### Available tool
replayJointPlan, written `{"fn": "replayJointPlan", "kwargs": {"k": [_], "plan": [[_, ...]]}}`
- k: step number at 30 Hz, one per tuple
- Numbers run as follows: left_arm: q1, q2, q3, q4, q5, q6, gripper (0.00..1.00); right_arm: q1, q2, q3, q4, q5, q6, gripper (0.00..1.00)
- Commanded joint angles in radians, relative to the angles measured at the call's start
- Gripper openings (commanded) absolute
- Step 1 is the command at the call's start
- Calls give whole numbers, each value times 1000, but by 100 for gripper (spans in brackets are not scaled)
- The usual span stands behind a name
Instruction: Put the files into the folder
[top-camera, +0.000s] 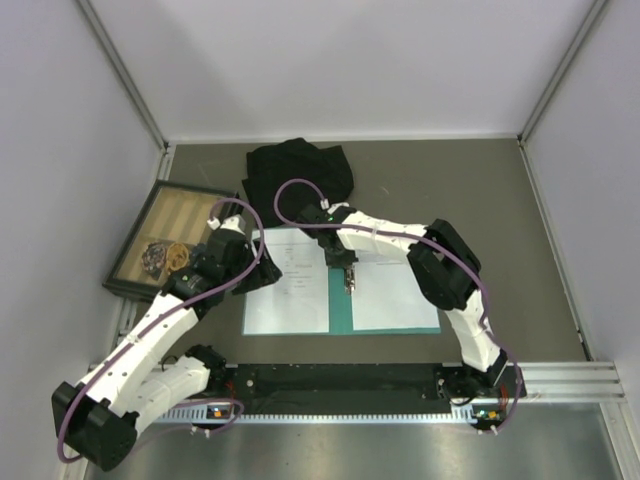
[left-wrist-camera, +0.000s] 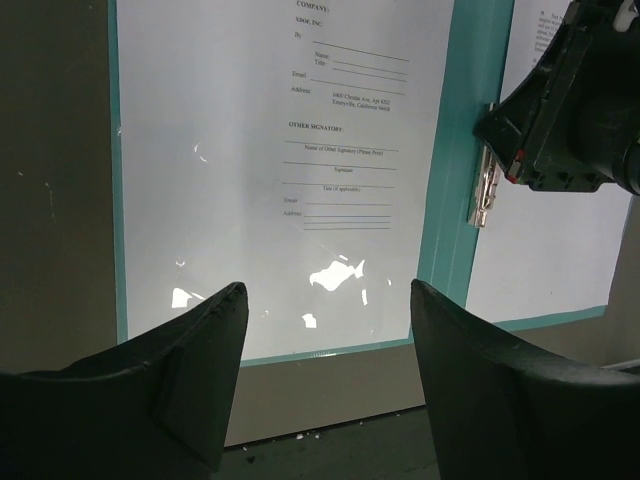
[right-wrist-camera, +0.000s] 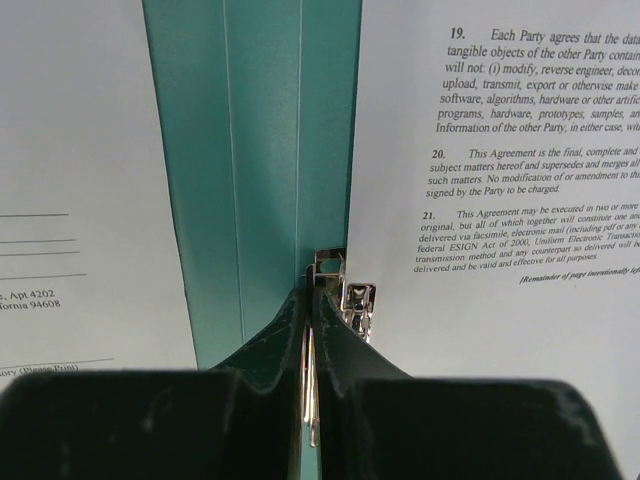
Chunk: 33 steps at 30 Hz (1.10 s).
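Note:
The teal folder (top-camera: 340, 310) lies open and flat on the table. One white file (top-camera: 287, 295) rests on its left leaf and a second file (top-camera: 390, 295) on its right leaf. My right gripper (right-wrist-camera: 308, 290) is shut on the metal clip (right-wrist-camera: 355, 300) at the spine, a thin metal strip pinched between its fingers. In the right wrist view the teal folder (right-wrist-camera: 250, 150) runs between the left file (right-wrist-camera: 80, 150) and the right file (right-wrist-camera: 500, 250). My left gripper (left-wrist-camera: 325, 290) hangs open and holds nothing above the left side of the left file (left-wrist-camera: 250, 150). Its view also shows the clip (left-wrist-camera: 484, 190).
A black cloth (top-camera: 298, 172) lies bunched behind the folder. A dark-framed wooden tray (top-camera: 133, 235) holding small items sits at the left, close to my left arm. A black rail (top-camera: 340, 385) runs along the table's near edge.

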Motion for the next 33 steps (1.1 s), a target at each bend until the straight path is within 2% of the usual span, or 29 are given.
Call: {"fn": "replayJointPlan", "kwargs": {"k": [1, 6, 10, 11, 13, 17, 18, 19, 21, 25, 33], "plan": [[0, -27, -19, -8, -59, -85, 72, -16, 36, -6, 9, 41, 34, 0], [0, -43, -23, -68, -139, -169, 77, -51, -32, -58, 33, 35, 29, 0], [0, -30, -29, -97, -180, -235, 87, -96, -101, -109, 59, -18, 14, 0], [0, -23, -37, -96, -176, -248, 94, -107, -111, -119, 65, -40, 12, 0], [-1, -15, -51, -81, -159, -278, 98, -133, -145, -152, 82, -55, 9, 0], [0, -18, -118, 1, -32, -305, 98, -171, -194, -189, 104, -97, 6, 0], [-1, -18, -136, 30, 67, -302, 98, -177, -204, -193, 105, -98, 3, 0], [-1, -18, -156, 103, 109, -303, 98, -183, -211, -193, 105, -101, 0, 0], [0, -15, -207, 149, 213, -327, 98, -199, -228, -193, 102, -112, -3, 0], [-1, -24, -279, 293, 335, -390, 98, -219, -251, -181, 96, -136, -6, 0], [-3, -191, -491, 498, 389, -625, 98, -237, -290, -169, 73, -187, -8, 0]]}}
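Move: Already pinched in the right fingers is the folder's metal clasp, its middle about 2 cm back and 1 cm below. The middle of the right sheet lies some 12 cm to the right and 5 cm back; the left sheet's is 15 cm left and 4 cm back. From the left hand the folder's near-left corner is about 10 cm back, 5 cm left and 12 cm down, with the left sheet's middle 4 cm ahead and 7 cm right. Rightward, the right hand keeps its pinch on the clasp and drags the folder about 7 cm, edging slightly forward and turning some 10 degrees clockwise, then lifts nearly 3 cm. The left hand first swings a little left, then sweeps down, right and back to above the folder's near-left corner, opening wide and rolling its left side down. ##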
